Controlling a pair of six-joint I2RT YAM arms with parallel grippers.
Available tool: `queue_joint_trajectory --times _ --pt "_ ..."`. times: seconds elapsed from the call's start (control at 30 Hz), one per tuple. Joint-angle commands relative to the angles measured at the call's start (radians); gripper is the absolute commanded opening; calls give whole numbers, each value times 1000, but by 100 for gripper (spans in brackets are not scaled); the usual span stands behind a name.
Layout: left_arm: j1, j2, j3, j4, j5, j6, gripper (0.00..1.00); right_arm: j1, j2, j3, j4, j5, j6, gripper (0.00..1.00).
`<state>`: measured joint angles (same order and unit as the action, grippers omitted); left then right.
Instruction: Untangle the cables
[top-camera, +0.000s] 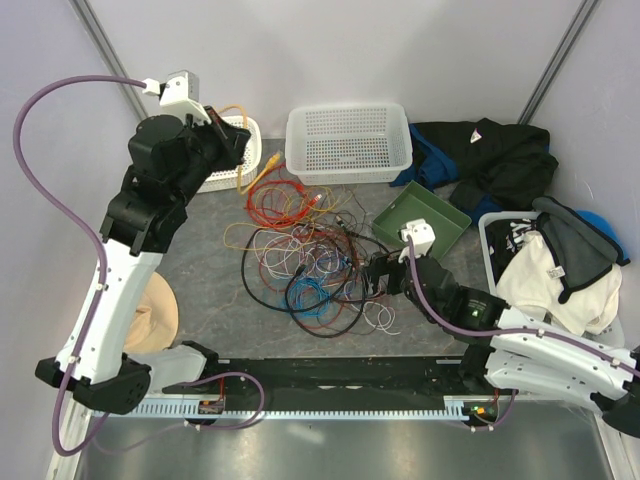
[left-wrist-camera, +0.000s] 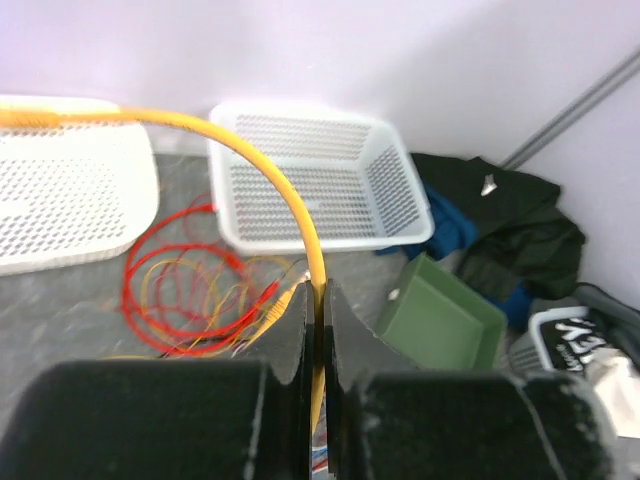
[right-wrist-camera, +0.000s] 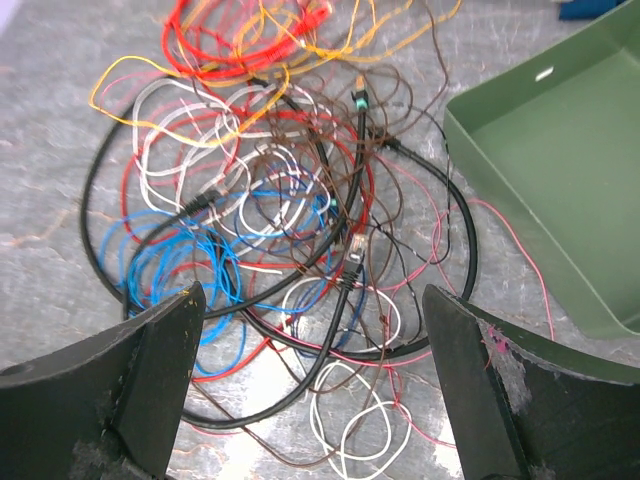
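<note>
The cables (top-camera: 300, 262) lie in a loose tangle on the grey table: red and orange loops at the back, then white, blue, brown, pink and a thick black one. My left gripper (top-camera: 238, 150) is raised at the back left beside a small white basket. In the left wrist view it (left-wrist-camera: 320, 300) is shut on a yellow cable (left-wrist-camera: 270, 165) that arches up and away to the left. My right gripper (top-camera: 375, 275) hangs low over the tangle's right side. In the right wrist view it (right-wrist-camera: 312, 295) stands wide open above the cables (right-wrist-camera: 290, 200), holding nothing.
A large white basket (top-camera: 348, 140) stands at the back centre and a small white basket (top-camera: 225, 178) at the back left. A green tray (top-camera: 440, 222) sits right of the tangle. Dark clothes (top-camera: 500, 160) and a bin of laundry (top-camera: 550, 265) fill the right side.
</note>
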<state>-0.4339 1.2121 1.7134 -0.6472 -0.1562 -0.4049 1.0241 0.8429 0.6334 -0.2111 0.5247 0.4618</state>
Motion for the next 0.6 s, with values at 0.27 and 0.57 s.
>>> queue_joint_trajectory --times 0.27,0.57 --pt "3 95 -127 224 -49 -83 2 2 -229 0 -53 80 0 98" --pt "202 377 54 139 -253 -159 5 2 -331 42 -154 141 -2 98"
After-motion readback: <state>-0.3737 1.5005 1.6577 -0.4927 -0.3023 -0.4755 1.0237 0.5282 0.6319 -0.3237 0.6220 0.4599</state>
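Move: The left hand, pinching the yellow cable high up, has the left white basket some 17 cm ahead, 20 cm to its left and 32 cm below. The other white basket is about 18 cm ahead and 14 cm right, the red coil about 5 cm ahead, 1 cm left and 36 cm down. From the open right hand, the cable tangle's middle lies roughly 4 cm ahead, 9 cm left, 9 cm below; the green bin, 11 cm ahead and 13 cm right. Keeping its pinch on the yellow cable, the left hand carries it forward about 11 cm and down about 10 towards the left white basket, first drifting a little right, then curving back left as the wrist tips down and swings counter-clockwise. The right hand, empty and open, withdraws from the tangle, rising and going right about 5 cm each. ##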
